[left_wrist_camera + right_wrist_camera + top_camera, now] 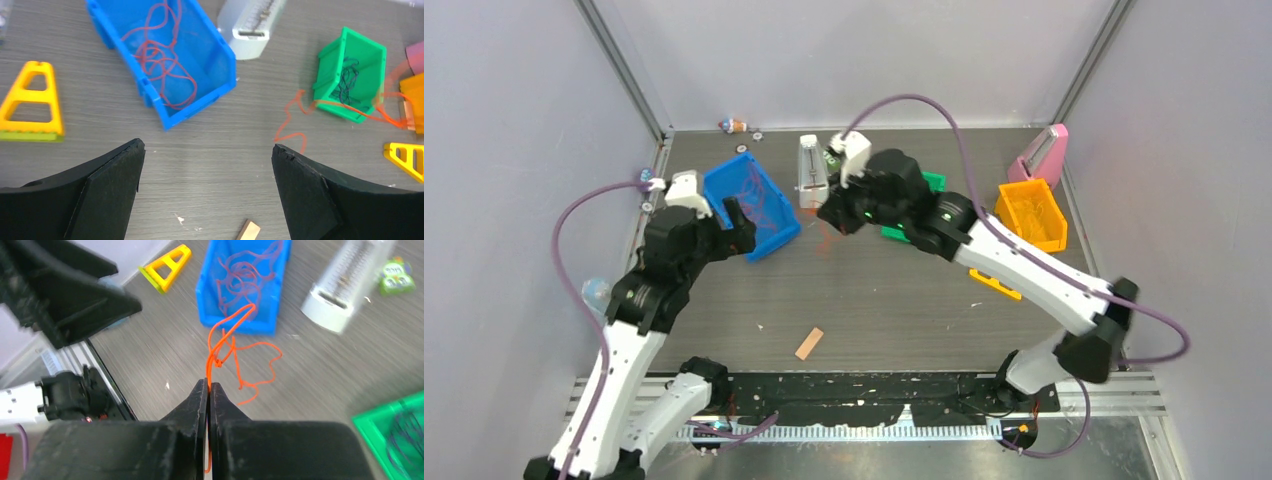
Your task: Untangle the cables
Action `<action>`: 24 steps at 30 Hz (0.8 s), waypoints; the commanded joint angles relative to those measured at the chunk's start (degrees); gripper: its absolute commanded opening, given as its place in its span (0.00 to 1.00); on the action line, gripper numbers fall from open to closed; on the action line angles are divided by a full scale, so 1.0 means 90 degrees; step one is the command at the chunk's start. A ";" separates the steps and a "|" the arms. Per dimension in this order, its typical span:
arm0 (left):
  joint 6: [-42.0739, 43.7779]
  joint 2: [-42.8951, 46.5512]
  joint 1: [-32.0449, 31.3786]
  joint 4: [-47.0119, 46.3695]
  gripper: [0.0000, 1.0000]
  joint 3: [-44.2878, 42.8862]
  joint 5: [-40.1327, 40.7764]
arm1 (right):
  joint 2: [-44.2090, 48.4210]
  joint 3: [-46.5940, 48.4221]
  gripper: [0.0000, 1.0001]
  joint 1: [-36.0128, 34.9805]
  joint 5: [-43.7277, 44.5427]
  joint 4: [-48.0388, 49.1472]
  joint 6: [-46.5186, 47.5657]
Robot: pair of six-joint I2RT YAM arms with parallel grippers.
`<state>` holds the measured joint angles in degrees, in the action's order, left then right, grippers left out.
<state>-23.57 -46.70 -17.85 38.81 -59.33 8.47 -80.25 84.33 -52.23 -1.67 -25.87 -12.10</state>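
Note:
A thin orange cable (235, 355) hangs from my right gripper (209, 385), which is shut on it above the table between the two bins. Its loose end dangles in loops above the table (295, 125). A red cable (160, 65) lies coiled inside the blue bin (215, 47). A dark cable (347, 80) sits bunched in the green bin (367, 45). My left gripper (207, 146) is open with nothing between its fingers, hovering just in front of the blue bin (769, 235). In the top view the right gripper (832, 215) is beside the white device.
A white-grey device (250, 22) stands to the right of the blue bin. An orange bin (1031, 213) and a pink object (1046, 153) are at the back right. A yellow triangular frame (32, 102) lies left. A tan wooden stick (809, 343) lies near the front.

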 commanded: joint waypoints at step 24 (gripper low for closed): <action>0.0583 0.1515 0.0147 0.0704 1.00 0.0306 0.2137 | -0.4908 0.5126 0.98 -0.0075 0.0124 0.1371 0.0826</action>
<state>-18.98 -32.45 -16.78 47.03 -57.32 28.71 -135.26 135.57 -52.77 -0.19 -18.59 -7.33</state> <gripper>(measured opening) 0.994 0.980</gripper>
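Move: The right hand holds the orange cable dangling; the blue box it is bound for lies about 18 cm ahead and 20 cm left, some 28 cm below. The white metronome stands about 22 cm ahead and 4 cm left of the right hand, the green bin about 17 cm ahead and 20 cm right. From the empty left hand the blue box is some 17 cm ahead, 2 cm left and 23 cm below. Right hand swings the orange cable 25 cm left-forward over the blue box, dips, opens; left hand moves leftward. ##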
